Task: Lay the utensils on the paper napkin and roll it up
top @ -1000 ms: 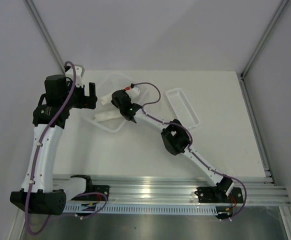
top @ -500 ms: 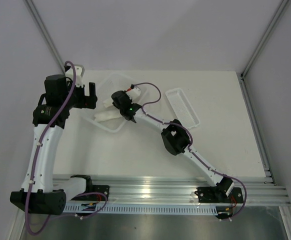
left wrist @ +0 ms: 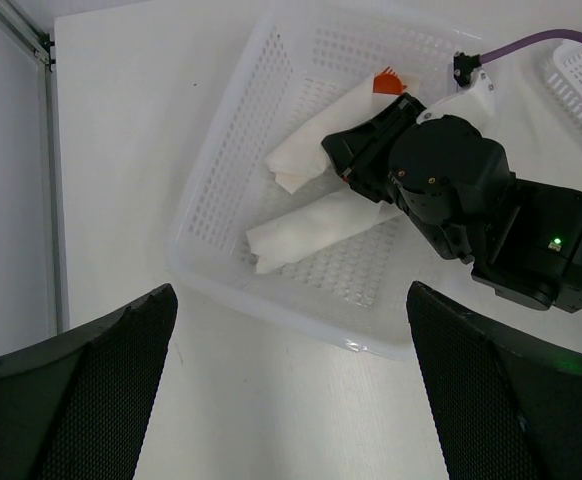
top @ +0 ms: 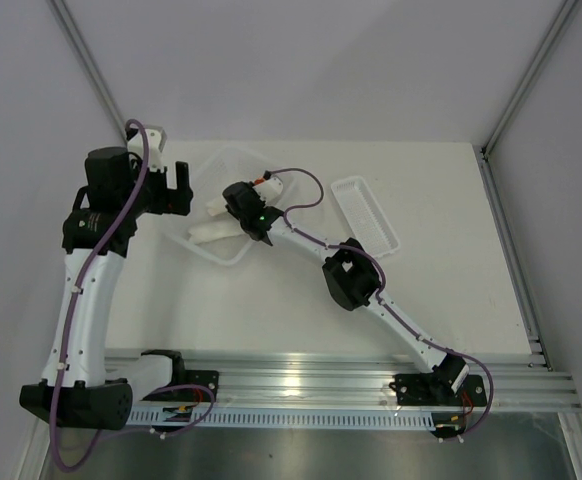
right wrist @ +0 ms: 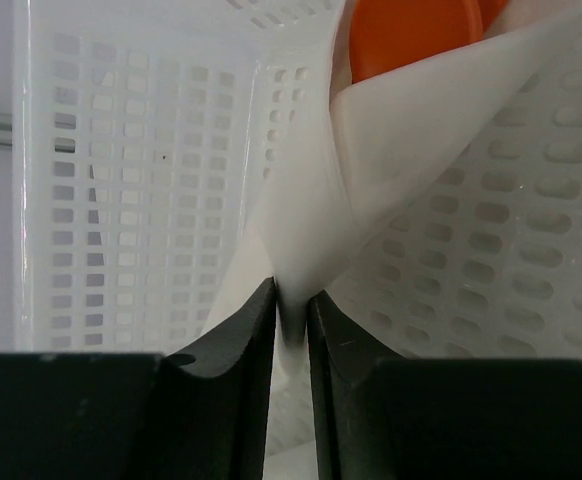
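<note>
The paper napkin (right wrist: pixel 371 150) is rolled into a white tube with an orange-red utensil (right wrist: pixel 416 35) showing at its far end. It lies inside a white perforated basket (left wrist: pixel 271 300). My right gripper (right wrist: pixel 291 305) reaches into the basket, its jaws pinching the roll (left wrist: pixel 316 135); the orange tip (left wrist: pixel 386 80) pokes out beyond it. In the top view the right gripper (top: pixel 226 200) is over the basket (top: pixel 233 152). My left gripper (left wrist: pixel 291 390) hangs wide open above the table just left of the basket, holding nothing.
A second white paper roll (left wrist: pixel 311 228) lies in the basket beside the held one. A narrow white perforated tray (top: pixel 366 215) stands to the right of the basket. The cage's posts stand at the table's far corners.
My left arm has drifted slightly upward. The right arm stays in the basket with the roll between its jaws.
</note>
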`<action>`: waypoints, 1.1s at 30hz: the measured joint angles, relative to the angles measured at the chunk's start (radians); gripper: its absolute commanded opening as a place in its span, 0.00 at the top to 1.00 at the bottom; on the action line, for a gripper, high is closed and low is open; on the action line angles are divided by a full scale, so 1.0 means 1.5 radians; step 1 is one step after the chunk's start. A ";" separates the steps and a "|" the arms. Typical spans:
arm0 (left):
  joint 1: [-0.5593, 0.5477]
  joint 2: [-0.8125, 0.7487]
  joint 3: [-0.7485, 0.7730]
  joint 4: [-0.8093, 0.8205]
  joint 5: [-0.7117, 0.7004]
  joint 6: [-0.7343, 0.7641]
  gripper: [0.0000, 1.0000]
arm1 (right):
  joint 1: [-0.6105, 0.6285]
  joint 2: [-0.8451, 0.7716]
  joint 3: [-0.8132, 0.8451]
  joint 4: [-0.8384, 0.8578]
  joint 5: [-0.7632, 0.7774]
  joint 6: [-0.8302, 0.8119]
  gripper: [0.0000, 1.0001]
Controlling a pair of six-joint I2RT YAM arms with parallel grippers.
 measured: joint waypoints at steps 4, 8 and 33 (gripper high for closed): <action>0.002 0.002 -0.001 0.008 0.007 0.008 0.00 | -0.001 0.000 0.000 -0.001 -0.002 0.008 0.80; 0.002 0.019 -0.014 0.031 0.013 0.020 0.08 | -0.002 -0.009 -0.020 0.000 -0.007 0.018 0.74; -0.040 0.575 0.315 -0.044 0.003 0.074 0.64 | -0.003 -0.051 -0.107 0.033 0.002 0.041 0.77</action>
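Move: Ahead and below the left hand, inside the basket, is the napkin roll with the red utensils: about 19 cm forward, 13 cm right and 28 cm down. The earlier roll lies some 9 cm nearer the robot than that one and 4 cm to its left. The basket's middle is roughly 15 cm ahead of the left hand and 10 cm right, 27 cm down. For the right hand, the utensil roll's middle is about 2 cm ahead, 2 cm right and 1 cm below, its near-left part already between the fingertips. Swooping down into the basket from high above, the left hand heads for the near-left end of the utensil roll, some 16 cm forward and just as far down, its fingers tipping about 25 degrees further downward and closing from wide open to around a third, without touching anything yet. The right hand keeps the roll between its fingertips and eases only about a centimetre to the right. ##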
